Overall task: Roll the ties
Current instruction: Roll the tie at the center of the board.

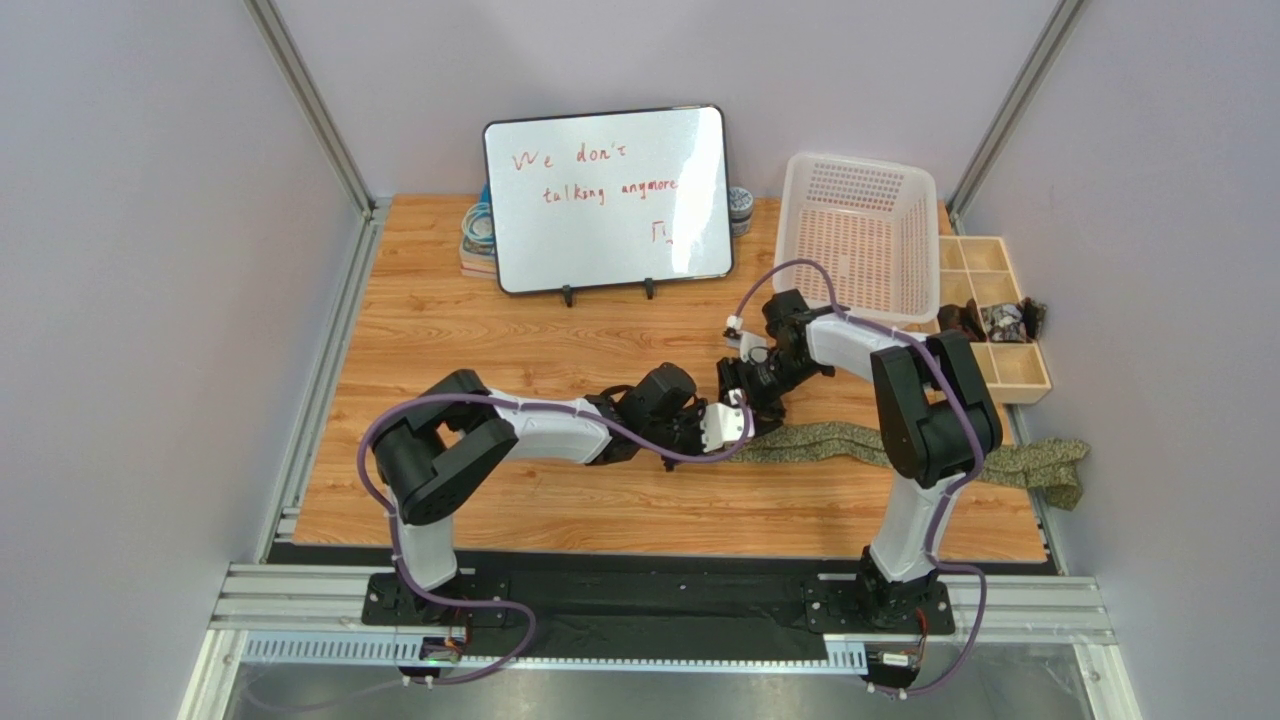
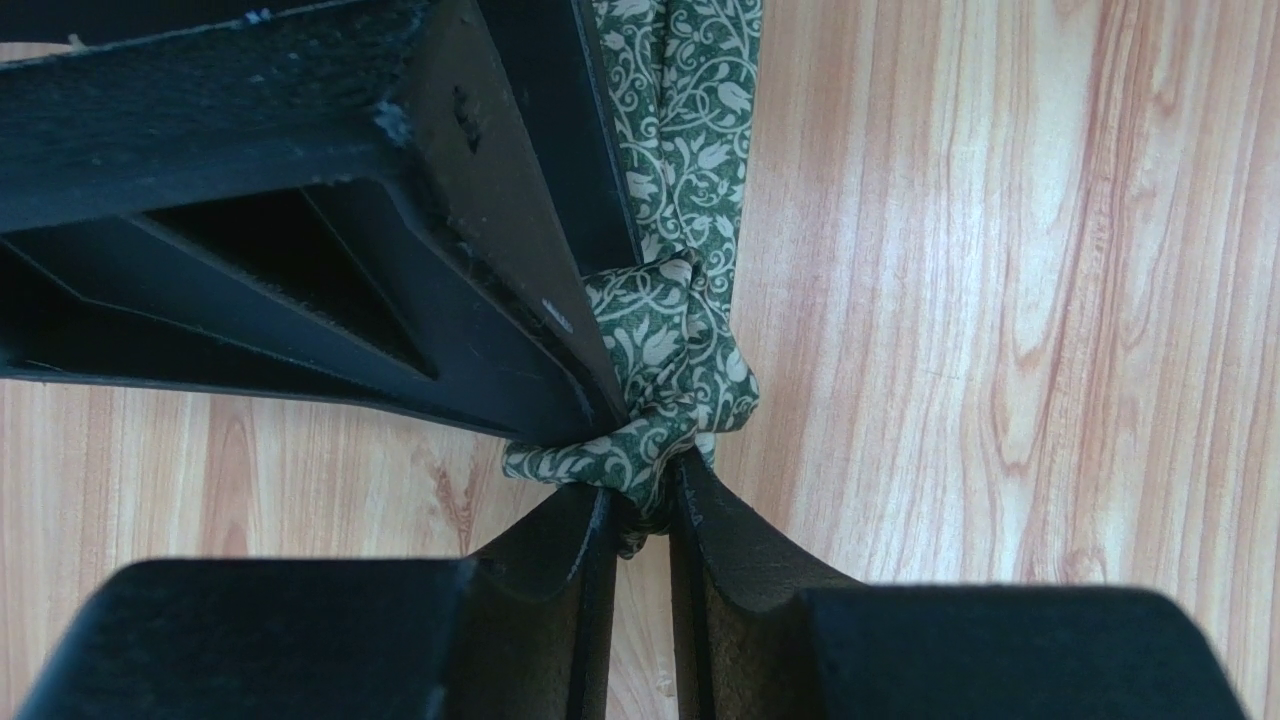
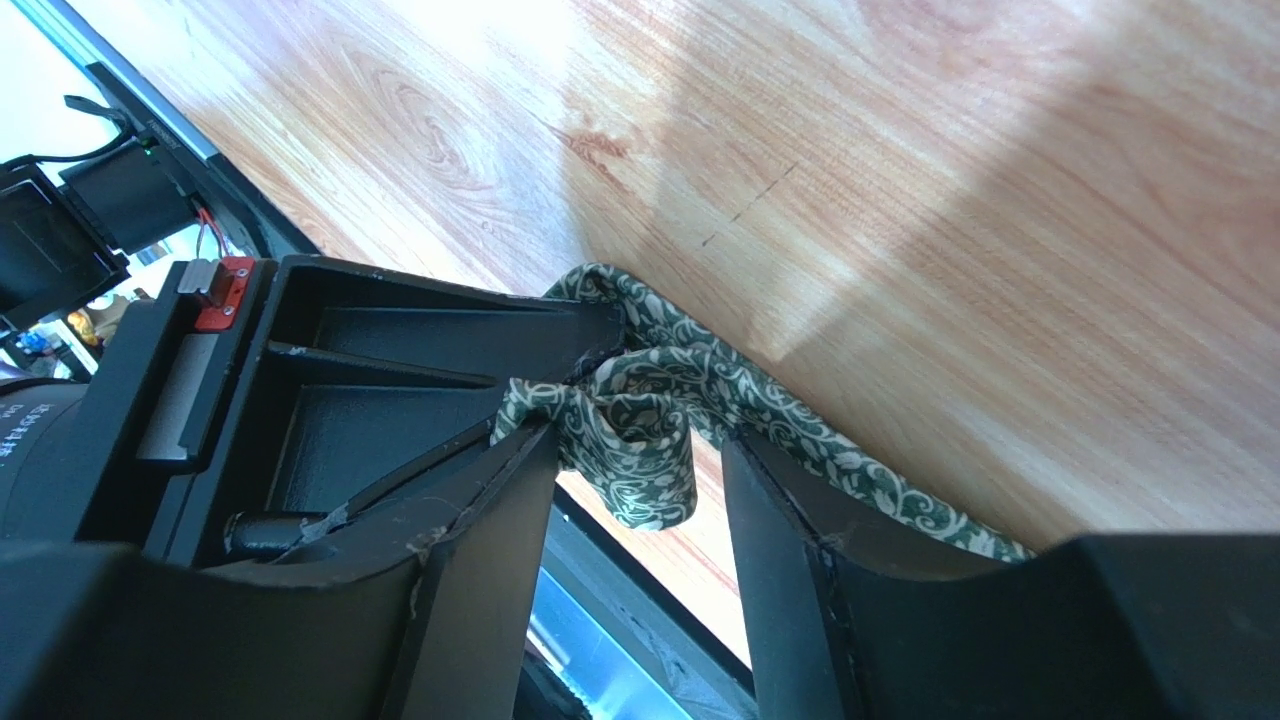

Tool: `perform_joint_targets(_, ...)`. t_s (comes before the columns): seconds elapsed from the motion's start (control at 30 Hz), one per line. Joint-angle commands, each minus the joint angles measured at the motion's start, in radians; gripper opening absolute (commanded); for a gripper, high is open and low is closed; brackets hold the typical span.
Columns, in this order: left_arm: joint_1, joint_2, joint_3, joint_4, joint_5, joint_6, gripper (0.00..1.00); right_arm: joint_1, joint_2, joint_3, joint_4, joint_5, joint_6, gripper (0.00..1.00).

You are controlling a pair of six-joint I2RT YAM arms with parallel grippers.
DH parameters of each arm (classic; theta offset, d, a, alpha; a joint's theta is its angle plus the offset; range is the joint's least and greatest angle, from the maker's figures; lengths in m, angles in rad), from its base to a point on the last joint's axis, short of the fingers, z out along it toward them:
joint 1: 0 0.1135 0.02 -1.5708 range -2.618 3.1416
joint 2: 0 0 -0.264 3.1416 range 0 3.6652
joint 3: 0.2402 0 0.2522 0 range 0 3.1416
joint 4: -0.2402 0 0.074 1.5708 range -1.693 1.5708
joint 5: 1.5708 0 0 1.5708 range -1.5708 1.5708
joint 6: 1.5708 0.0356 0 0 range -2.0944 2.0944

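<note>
The tie (image 1: 842,443), olive-green with a pale leaf pattern, stretches along the wooden table from the middle to the right edge, where its far end (image 1: 1059,465) droops over. Its near end is wound into a small roll (image 2: 669,360). My left gripper (image 2: 643,503) is shut on the lower edge of that roll. My right gripper (image 3: 643,450) is open. The roll (image 3: 639,428) sits between its fingers, against the left finger (image 3: 511,495) and apart from the right one. Both grippers meet at the table's middle, left (image 1: 733,426) and right (image 1: 756,384).
A whiteboard (image 1: 607,198) with red writing stands at the back. A white plastic basket (image 1: 857,233) is at the back right, with a wooden compartment tray (image 1: 995,308) beside it holding small dark items. Rolled items (image 1: 478,233) lie behind the whiteboard's left side.
</note>
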Motion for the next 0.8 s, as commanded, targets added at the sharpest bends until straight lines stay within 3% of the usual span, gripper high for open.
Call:
perform_joint_targets(0.0,-0.020,0.121,-0.059,-0.197,-0.052,0.030,0.21,0.022,-0.047,0.041,-0.005,-0.122,0.008,0.54)
perform_joint_targets(0.13,-0.020,0.115,-0.056,-0.203,-0.049,0.028,0.21,0.022,-0.028,0.035,-0.017,-0.074,-0.015,0.48)
perform_joint_targets(0.33,-0.015,0.032,-0.038,-0.276,-0.026,0.025,0.23,0.022,0.025,0.004,0.077,-0.121,0.033,0.29)
perform_joint_targets(0.43,0.000,-0.007,-0.032,-0.317,-0.009,0.019,0.27,0.024,0.028,-0.013,0.125,-0.141,0.076,0.11)
perform_joint_targets(0.5,0.011,-0.035,-0.018,-0.329,0.019,0.005,0.32,0.022,0.024,-0.028,0.150,-0.148,0.105,0.07)
perform_joint_targets(0.53,0.026,-0.043,-0.007,-0.349,0.035,0.002,0.41,0.021,0.019,-0.037,0.183,-0.148,0.120,0.01)
perform_joint_targets(0.77,0.074,-0.126,-0.001,-0.393,0.101,-0.007,0.58,0.022,-0.019,-0.102,0.358,-0.166,0.263,0.00)
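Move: Between the two grippers, the tie's rolled end is already pinched in the left fingertips, about 1 cm to the right of the left hand point. It lies about 1 cm to the left of the right hand and 1 cm below it, between that hand's open fingers. From the right hand, the tie's loose end is some 42 cm right and 4 cm back, and the white basket's middle about 28 cm ahead and 14 cm right. Closing from half open to shut, the right fingers pinch the tie's rolled end while the hand goes about 2.5 cm left, sinking slightly at the end. The left hand first lifts barely 1 cm, then opens its grip to about half and slides some 4 cm left, ending with its fingers spread on either side of the tie. ##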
